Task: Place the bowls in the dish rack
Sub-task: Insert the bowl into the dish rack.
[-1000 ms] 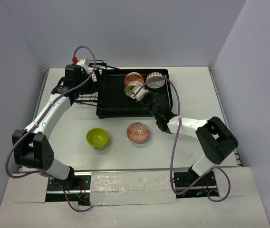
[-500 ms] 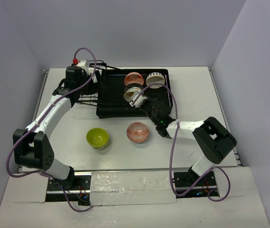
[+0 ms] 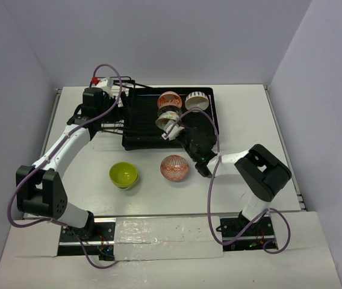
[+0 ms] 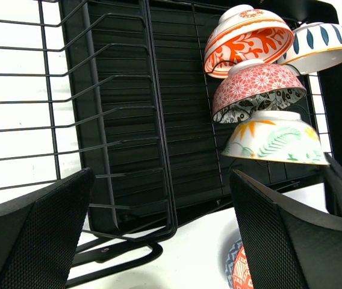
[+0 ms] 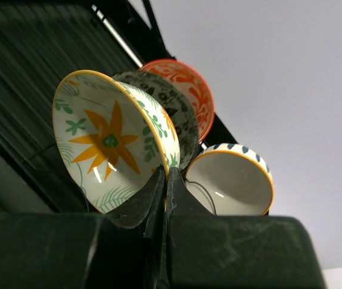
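The black dish rack (image 3: 142,123) stands at the back of the table. My right gripper (image 3: 174,129) is shut on the rim of the white bowl with the orange flower and green leaves (image 3: 166,121), holding it tilted over the rack's slats beside a pink patterned bowl (image 4: 258,90). In the right wrist view the fingertips (image 5: 166,180) pinch that bowl's (image 5: 108,144) edge. The lime green bowl (image 3: 123,174) and the red-orange patterned bowl (image 3: 174,168) sit on the table in front of the rack. My left gripper (image 3: 93,99) hangs open over the wire basket (image 4: 50,102), holding nothing.
An orange-patterned bowl (image 3: 168,99) and a white bowl with blue marks (image 3: 197,100) lean in the rack's far part. Grey walls close the table on three sides. Both arm bases sit at the near edge.
The right gripper has carried the flowered bowl a little toward the rack's near edge and left, with its forearm swinging in. The left arm has barely moved.
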`<state>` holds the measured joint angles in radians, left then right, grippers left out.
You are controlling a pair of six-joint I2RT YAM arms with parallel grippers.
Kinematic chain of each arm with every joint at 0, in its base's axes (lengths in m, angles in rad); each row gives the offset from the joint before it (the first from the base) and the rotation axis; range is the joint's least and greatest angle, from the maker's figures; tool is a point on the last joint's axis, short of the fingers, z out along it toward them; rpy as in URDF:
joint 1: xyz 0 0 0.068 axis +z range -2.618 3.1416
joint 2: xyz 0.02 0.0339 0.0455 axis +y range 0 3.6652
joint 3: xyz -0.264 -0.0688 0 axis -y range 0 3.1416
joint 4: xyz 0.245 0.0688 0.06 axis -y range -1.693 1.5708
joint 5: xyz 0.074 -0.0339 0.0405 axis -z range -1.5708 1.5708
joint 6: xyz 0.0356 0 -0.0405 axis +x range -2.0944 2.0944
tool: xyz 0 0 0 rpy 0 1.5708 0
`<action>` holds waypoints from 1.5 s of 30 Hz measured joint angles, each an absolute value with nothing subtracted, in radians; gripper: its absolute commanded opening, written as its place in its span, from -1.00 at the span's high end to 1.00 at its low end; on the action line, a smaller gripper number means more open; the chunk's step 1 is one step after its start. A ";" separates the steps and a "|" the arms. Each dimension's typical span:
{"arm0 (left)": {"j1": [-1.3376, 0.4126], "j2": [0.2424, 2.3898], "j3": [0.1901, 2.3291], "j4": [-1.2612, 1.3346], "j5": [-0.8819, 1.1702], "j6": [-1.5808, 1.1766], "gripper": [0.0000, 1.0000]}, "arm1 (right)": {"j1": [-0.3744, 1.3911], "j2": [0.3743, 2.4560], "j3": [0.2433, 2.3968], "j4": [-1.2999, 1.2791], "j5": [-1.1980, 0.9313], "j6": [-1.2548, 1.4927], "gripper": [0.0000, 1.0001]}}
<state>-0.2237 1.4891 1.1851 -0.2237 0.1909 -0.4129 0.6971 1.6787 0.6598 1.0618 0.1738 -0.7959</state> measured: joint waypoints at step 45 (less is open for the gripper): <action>-0.224 1.437 1.149 -0.215 0.194 -0.419 -0.98 | 0.698 1.407 0.620 0.825 0.165 -0.502 0.25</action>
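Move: The right hand already pinches the right rim of the flowered bowl over the dish rack; the free slot for it centres about 5 cm left, 1 cm ahead and 3 cm below that hand. The patterned bowl stands about 5 cm beyond this slot, the red bowl about 10 cm beyond it, and the blue-striped bowl some 9 cm beyond and 11 cm right of it. From the left hand, the slot lies roughly 17 cm right, 3 cm back and 6 cm below. The right hand lowers the flowered bowl about 2 cm into the near slot in front of the patterned bowl, easing slightly back and to the right, then stays there while its fingers part to about a third open and let go of the rim. It then draws away from the bowl, rising some 5 cm and backing off about 2 cm, while the wrist tips the fingers down and rolls its left side up, some 15 degrees in all. ##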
